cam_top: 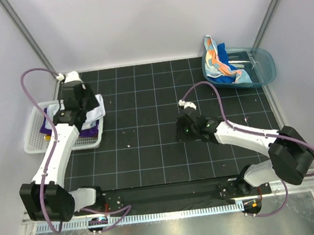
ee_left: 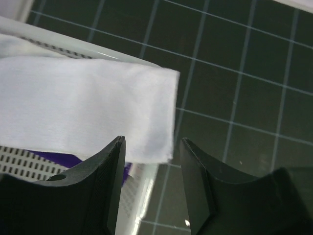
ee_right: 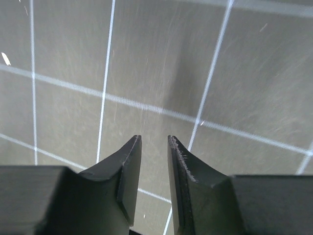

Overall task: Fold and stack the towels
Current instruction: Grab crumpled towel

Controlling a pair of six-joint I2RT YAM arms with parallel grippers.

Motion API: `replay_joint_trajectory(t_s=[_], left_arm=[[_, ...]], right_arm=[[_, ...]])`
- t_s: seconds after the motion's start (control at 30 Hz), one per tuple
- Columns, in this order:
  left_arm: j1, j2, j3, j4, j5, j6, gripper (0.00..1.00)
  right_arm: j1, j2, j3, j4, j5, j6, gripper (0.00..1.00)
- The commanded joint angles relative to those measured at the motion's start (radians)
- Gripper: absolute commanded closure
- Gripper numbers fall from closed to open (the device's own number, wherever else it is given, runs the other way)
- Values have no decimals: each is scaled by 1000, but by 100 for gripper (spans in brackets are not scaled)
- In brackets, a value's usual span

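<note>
A folded white towel [cam_top: 95, 109] [ee_left: 88, 107] lies over the right rim of the white mesh basket [cam_top: 36, 142], on top of a purple towel [cam_top: 46, 120] [ee_left: 63, 159]. My left gripper [cam_top: 91, 114] [ee_left: 151, 142] hovers just above the white towel's corner, open, with nothing between its fingers. A spotted light blue towel [cam_top: 214, 61] and a bright blue towel [cam_top: 223, 65] hang in the teal tub [cam_top: 261, 67] at the back right. My right gripper [cam_top: 182, 130] [ee_right: 154, 138] sits low over the bare mat in the middle, open by a narrow gap and holding nothing.
The black gridded mat [cam_top: 143, 96] covers the table. The basket's rim [ee_left: 142, 171] runs under the left fingers. Metal frame posts stand at both back corners. Purple cables loop from both arms.
</note>
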Motion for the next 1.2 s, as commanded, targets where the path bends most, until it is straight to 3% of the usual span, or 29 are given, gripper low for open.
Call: replay_joint_trajectory(t_s=[0.0,0.1,0.23,0.57,0.9,1.17], left_arm=[[-140,-74,12,-73,39,-10,48],[-286,-107,1,-114,18,1,48],[-390,-164,-22,-151,26,16,48],[-424,-290,-163,-128,170,15,49],[-423,-338,-231,-127,227,21,48],[-421,-325,-231,-131,224,29,47]], right_arm=[[-64,-37,96,-37,50,-44,63],[-189,-43,154,-65,11,-67,61],[-348,-11,271,-99,-4,-99,59],[-653,263,749,-114,141,-170,46],[-788,732,1155,-28,152,-217,40],[-814,1055,1581,-129,-14,-351,36]])
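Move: The striped towel, heaped at the left end of the blue basin, lies far out from the right hand: about 40 cm ahead, 24 cm to the right and roughly level with it. The blue towel is tucked beside it, some 41 cm ahead and 28 cm right of the hand. The basin's middle is about 38 cm ahead and 34 cm right. From the left hand, the striped towel is about 26 cm ahead, 61 cm right and 16 cm lower. Heading for the crumpled towels in the blue basin, the right hand sweeps some 40 cm forward and 28 cm right in an arc, rising about 18 cm and then dropping 12 over the striped and blue towels. It turns clockwise about 40 degrees as its fingers tip up somewhat and open wider. The empty left hand swings right, then back, away from the white basket, turning clockwise. ##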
